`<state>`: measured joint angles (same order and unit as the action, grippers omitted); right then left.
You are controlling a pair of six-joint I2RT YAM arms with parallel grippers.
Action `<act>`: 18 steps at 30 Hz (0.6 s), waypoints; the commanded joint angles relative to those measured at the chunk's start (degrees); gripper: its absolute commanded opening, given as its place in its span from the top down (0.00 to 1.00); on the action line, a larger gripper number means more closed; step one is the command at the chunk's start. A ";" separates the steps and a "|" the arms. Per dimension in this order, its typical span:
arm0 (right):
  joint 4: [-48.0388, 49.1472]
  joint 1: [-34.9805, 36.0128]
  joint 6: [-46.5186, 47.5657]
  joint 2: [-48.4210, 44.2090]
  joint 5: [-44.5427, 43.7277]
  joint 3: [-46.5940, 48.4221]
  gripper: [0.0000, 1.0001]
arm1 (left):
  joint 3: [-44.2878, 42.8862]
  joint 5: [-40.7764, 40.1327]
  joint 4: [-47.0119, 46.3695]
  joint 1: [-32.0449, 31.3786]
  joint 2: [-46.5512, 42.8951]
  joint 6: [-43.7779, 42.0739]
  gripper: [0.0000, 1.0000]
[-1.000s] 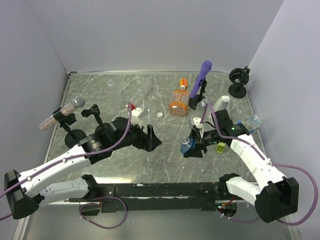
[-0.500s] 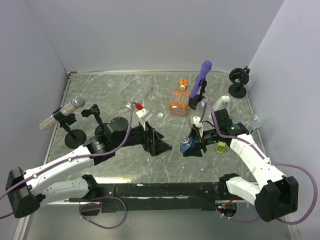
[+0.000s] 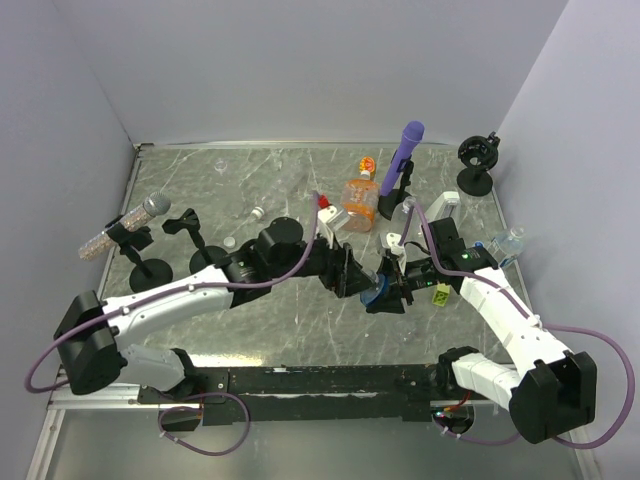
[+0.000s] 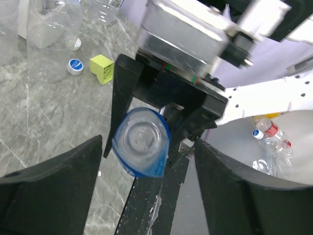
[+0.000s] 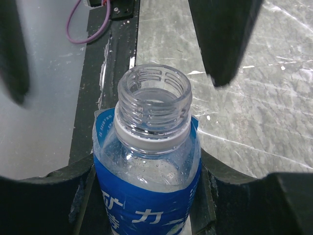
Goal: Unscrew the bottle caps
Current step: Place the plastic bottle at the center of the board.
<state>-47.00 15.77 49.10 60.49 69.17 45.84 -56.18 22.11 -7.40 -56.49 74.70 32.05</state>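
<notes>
My right gripper (image 3: pixel 392 284) is shut on a clear bottle with a blue label (image 5: pixel 146 196), held off the table with its neck pointing left. Its threaded mouth (image 5: pixel 154 90) is bare, with no cap on it. My left gripper (image 3: pixel 352 274) is open just left of that mouth, one finger (image 4: pixel 54 191) on each side of it and not touching. A blue-and-white cap (image 4: pixel 74 66) and a white cap (image 4: pixel 77 45) lie on the table by the right arm. The orange bottle (image 3: pixel 357 203) lies at the back centre with its cap on.
A yellow-green block (image 3: pixel 438 296) lies beside the right arm. A purple microphone-like stick (image 3: pixel 405 150) and a black stand (image 3: pixel 477 160) are at the back right, with a clear bottle (image 3: pixel 508 244) at the right edge. A grey-headed stick on a stand (image 3: pixel 125 225) is at the left.
My left arm has swung right across the table, from the left-middle up to the mouth of the held bottle. The right arm and the bottle have stayed still.
</notes>
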 commanded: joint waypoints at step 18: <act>1.65 -0.04 0.56 -0.20 1.41 1.00 0.80 | -8.59 4.00 4.85 -0.64 6.34 -3.05 0.97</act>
<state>-47.20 15.73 48.45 60.58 68.53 45.82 -61.91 23.57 -3.14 -56.86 80.58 29.61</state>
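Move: The open neck of the plastic bottle points up at the left fingers, only about 2 cm to the left hand's right, 1 cm ahead and 1 cm below. The orange bottle stands some 22 cm ahead of the left hand, 3 cm to its right and 17 cm lower; the green block lies roughly 24 cm right, 3 cm ahead and 24 cm below. From the right hand, which grips the bottle's body, the neck is about 3 cm left, 1 cm ahead and 6 cm up. The plastic bottle's bare neck is taken between the left hand's fingers: that hand eases about 2 cm to the right onto the neck, sinking about 1 cm, while the fingers close from wide open to roughly a third and pinch the neck from both sides. The right hand stays in place, keeping its grip on the labelled body. ##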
